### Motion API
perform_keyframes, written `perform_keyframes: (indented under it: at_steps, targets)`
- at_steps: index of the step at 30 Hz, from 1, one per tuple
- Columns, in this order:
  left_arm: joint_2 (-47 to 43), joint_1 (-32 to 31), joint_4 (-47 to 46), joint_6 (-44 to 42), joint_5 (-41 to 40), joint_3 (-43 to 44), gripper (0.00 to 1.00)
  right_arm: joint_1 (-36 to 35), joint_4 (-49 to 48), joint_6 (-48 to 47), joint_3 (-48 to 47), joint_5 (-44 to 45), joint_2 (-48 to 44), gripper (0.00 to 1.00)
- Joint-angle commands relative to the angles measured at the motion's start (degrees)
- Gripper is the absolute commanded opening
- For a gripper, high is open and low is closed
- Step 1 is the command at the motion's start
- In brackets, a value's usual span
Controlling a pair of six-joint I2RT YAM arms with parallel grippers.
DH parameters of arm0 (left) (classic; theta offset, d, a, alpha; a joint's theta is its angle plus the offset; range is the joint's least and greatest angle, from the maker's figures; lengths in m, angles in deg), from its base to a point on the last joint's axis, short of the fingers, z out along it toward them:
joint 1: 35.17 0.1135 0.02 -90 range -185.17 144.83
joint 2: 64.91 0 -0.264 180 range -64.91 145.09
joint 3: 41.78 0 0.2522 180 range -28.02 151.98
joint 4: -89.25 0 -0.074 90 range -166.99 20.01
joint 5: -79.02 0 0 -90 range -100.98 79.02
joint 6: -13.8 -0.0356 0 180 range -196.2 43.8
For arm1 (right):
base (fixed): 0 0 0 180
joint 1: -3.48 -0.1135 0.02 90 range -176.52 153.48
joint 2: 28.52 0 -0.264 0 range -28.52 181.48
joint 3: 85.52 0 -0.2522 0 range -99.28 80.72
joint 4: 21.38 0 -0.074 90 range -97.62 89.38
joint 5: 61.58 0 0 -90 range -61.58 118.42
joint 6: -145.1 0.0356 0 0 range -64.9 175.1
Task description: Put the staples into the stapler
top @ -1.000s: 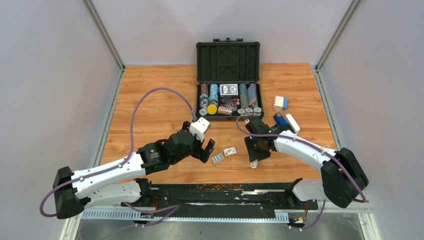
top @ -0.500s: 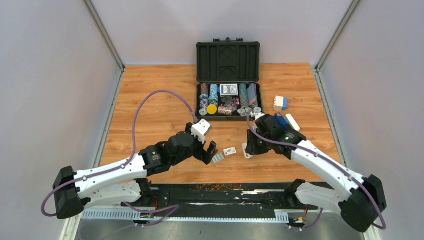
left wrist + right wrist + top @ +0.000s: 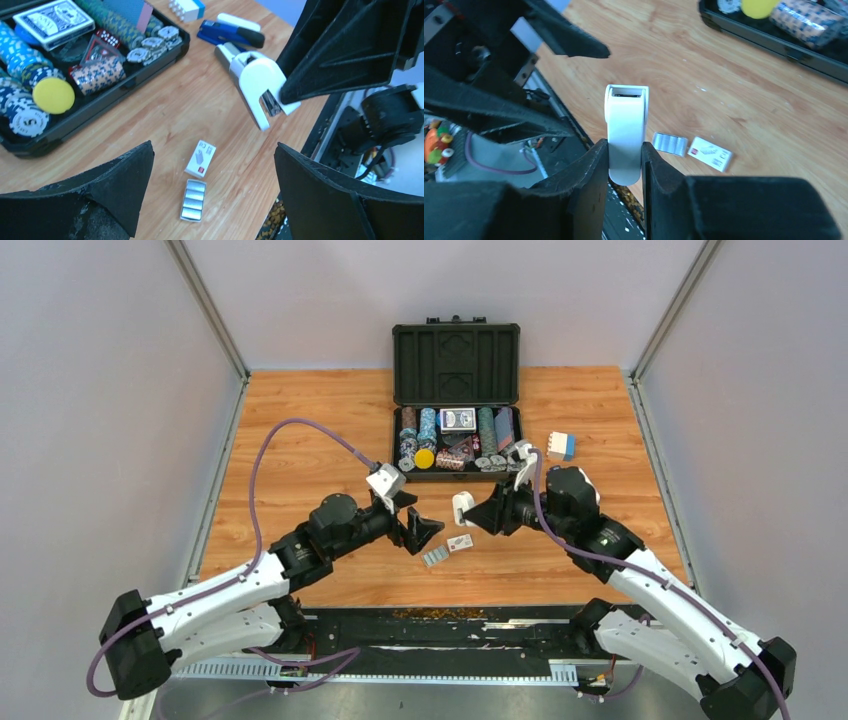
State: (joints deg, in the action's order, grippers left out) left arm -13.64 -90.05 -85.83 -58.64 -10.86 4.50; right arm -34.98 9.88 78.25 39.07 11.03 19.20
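The staples [image 3: 434, 556] are silvery strips in a small open white tray on the wood, with the white sleeve [image 3: 460, 543] lying beside it. They also show in the left wrist view [image 3: 193, 200] and the right wrist view [image 3: 670, 143]. My right gripper [image 3: 487, 515] is shut on the stapler [image 3: 462, 508], a slim pale grey body. It holds the stapler in the air, its open front end pointing toward the left arm [image 3: 626, 125]. My left gripper [image 3: 420, 530] is open and empty above the staples, with the stapler [image 3: 257, 85] just ahead of it.
An open black poker chip case [image 3: 457, 400] with chips and cards stands at the back centre. A dark blue stapler [image 3: 230, 32] and a white-and-blue block [image 3: 561, 445] lie at the right. The black base rail runs along the near edge.
My right gripper has lifted the stapler off the table and swung it up and left toward the left gripper. My left gripper has risen slightly and tilted up.
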Motion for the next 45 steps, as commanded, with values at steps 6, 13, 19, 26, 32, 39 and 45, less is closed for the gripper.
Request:
perform_keyframes:
  at_steps: [6,13,19,26,32,39,45]
  targets:
    - [0.3,4.6,-20.3,7.4,21.8,-3.6,0.97,0.0,-21.5,4.4,3.4,-14.3,-0.5,0.0]
    - [2.7,4.9,-28.7,11.5,30.2,-3.4,0.91,0.6,-27.6,5.7,5.0,-19.7,-1.3,0.0]
    - [3.5,5.7,-31.4,13.5,34.1,-3.3,0.76,1.3,-31.6,6.3,6.3,-24.5,-1.6,0.0]
    - [4.4,6.0,-32.4,14.7,36.1,-3.5,0.47,2.4,-33.6,6.4,7.0,-26.8,-1.7,0.0]
    - [5.5,6.3,-32.4,15.2,37.9,-3.5,0.28,2.9,-34.2,5.7,7.2,-28.6,-1.1,0.0]
    - [1.6,8.9,-14.1,6.9,36.0,-0.5,0.0,4.9,-22.2,-4.9,3.5,-30.5,-0.8,0.0]
    - [1.3,9.0,15.5,-9.1,28.7,9.0,0.0,10.4,-9.6,-12.2,-1.2,-32.8,1.2,0.0]
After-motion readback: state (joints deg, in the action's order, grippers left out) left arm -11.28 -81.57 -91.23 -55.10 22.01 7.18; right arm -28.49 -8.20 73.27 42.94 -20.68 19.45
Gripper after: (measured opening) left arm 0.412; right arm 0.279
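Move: The small white stapler, held out in the right fingers, is roughly 6 cm to the left hand's right, 2 cm ahead and about 1 cm higher. On the table some 18 cm below the left hand, the grey staple strip lies about 2 cm back and 2 cm right, and the small white box about 1 cm ahead and 7 cm right. From the right hand, the stapler's middle is about 2 cm left, with 1 cm ahead and 1 cm up. Rising and drawing back together, each about 6 cm up and 5 cm back, the hands converge; the left edges right, turns clockwise nearly 30 degrees and shuts its wide-open fingers on the stapler's grey base. The right swings counter-clockwise, bringing the stapler leftward in its steady grip. Then both sink about 2 cm while easing slightly apart, still pinching it. ##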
